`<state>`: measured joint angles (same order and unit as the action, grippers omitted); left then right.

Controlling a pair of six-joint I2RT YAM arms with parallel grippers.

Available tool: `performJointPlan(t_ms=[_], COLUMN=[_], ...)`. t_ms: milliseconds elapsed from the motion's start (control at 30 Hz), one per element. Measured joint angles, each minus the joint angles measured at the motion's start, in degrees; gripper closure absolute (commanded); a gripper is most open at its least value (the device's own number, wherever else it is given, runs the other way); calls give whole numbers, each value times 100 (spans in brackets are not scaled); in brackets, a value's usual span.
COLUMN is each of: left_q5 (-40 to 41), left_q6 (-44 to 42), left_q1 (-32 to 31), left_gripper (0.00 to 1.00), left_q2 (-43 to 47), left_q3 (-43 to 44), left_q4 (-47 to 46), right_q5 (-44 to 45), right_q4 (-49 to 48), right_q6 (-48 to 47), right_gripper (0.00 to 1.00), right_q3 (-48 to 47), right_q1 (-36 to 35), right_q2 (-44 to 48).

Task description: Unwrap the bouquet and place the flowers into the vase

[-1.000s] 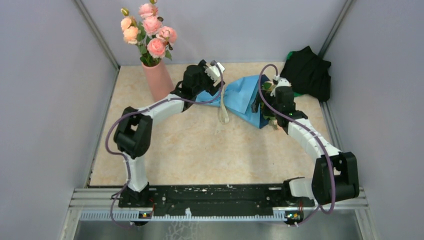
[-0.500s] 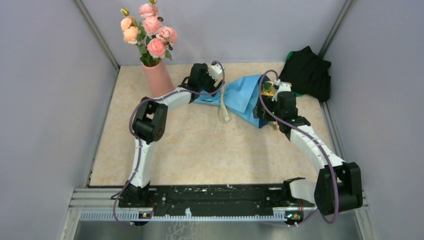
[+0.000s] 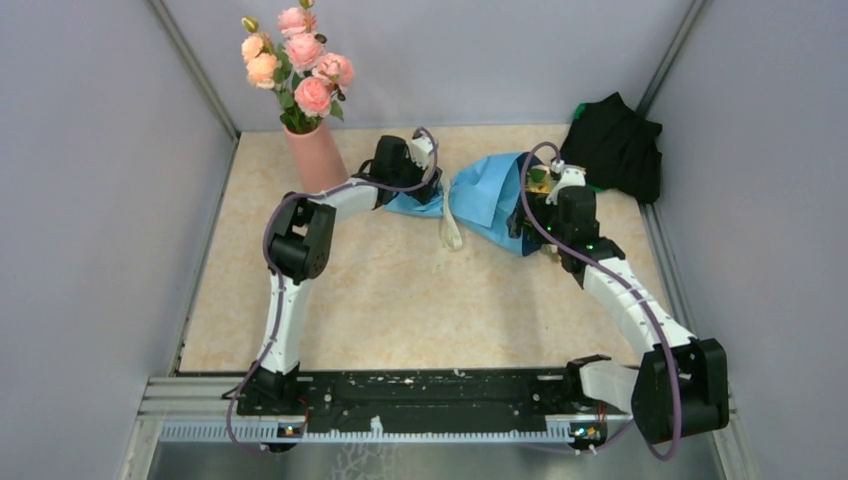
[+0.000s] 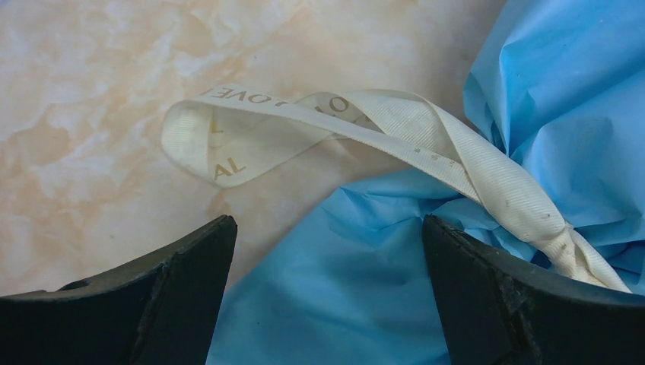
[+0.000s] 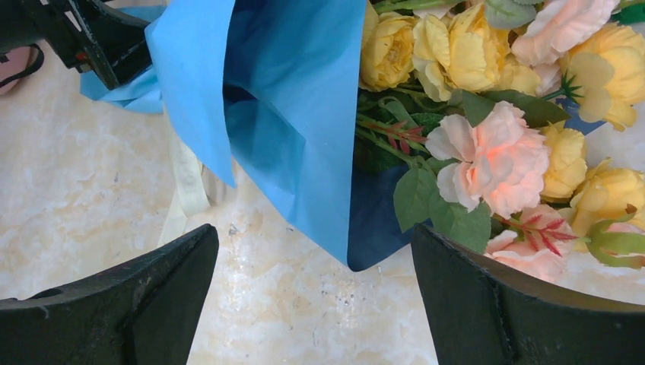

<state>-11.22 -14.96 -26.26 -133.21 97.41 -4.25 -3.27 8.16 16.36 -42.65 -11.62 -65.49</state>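
The bouquet [image 3: 488, 195] lies on the table, a blue paper cone [image 5: 304, 114] with yellow and peach-pink flowers [image 5: 487, 152] at its wide end. Its cream ribbon [image 4: 380, 125] is still knotted round the narrow end, one loop trailing on the table. My left gripper [image 4: 327, 228] is open, its fingers [image 4: 175, 296] straddling the blue paper just below the knot. My right gripper [image 5: 316, 236] is open over the lower corner of the paper, with the blooms beside its right finger [image 5: 487, 304]. The salmon-pink vase [image 3: 316, 165] stands at the back left, left of my left gripper [image 3: 412, 180].
Larger pink roses [image 3: 300, 60] fill the vase. A black cloth heap [image 3: 615, 145] lies in the back right corner, close behind my right gripper [image 3: 530, 215]. Grey walls enclose the table on three sides.
The left arm has come down, its elbow swinging right, and its gripper has settled lower over the bouquet's narrow end. The right arm has barely moved. Both grippers stay open.
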Motion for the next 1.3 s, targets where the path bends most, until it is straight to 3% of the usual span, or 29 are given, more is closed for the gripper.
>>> performJointPlan(t_ms=[300,700,1000,1300], left_q5=[-595,-415,-306,-184], left_q6=[708,942,1270,1917], left_q1=[-46,-791,-1202,-1676], left_gripper=[2,2,2,3], left_q2=[575,1637,2199,2723], left_q3=[-1152,-2485,-3224,-4063], left_q4=[-356,-61,-59,-542], right_q5=[0,396,546,205], right_q4=[0,284,-31,-282], right_q6=[44,439,581,616], right_gripper=[4,4,4,4], right_q3=[0,-20,-105,-857], right_q1=[0,0,0,-17], right_q2=[50,-389,-1679,-2833])
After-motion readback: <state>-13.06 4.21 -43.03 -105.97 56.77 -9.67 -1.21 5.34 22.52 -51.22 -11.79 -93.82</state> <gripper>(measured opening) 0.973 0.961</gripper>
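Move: The left hand is low on the paper-wrapped stems, whose middle lies about 3 cm back and 3 cm to its left and 2 cm below; the ribbon knot sits some 4 cm back and 4 cm to its right. The right hand hovers over the wrapper's near mouth corner, about 2 cm ahead, 3 cm left and 12 cm below; the flower heads lie 16 cm ahead of this hand, 4 cm right, and the knot 17 cm ahead, 20 cm left. Staying low with its fingers wide open, the left hand drags the wrapped stems back towards the robot by about 24 cm and some 5 cm to the right, its fingers tipping some 20 degrees further down as it goes. The right hand first waits, then sinks about 11 cm with its fingers tipping down, and at the end pushes forward about 4 cm at the wrapper's mouth, still open around a loose fold of blue paper just below the flowers. ##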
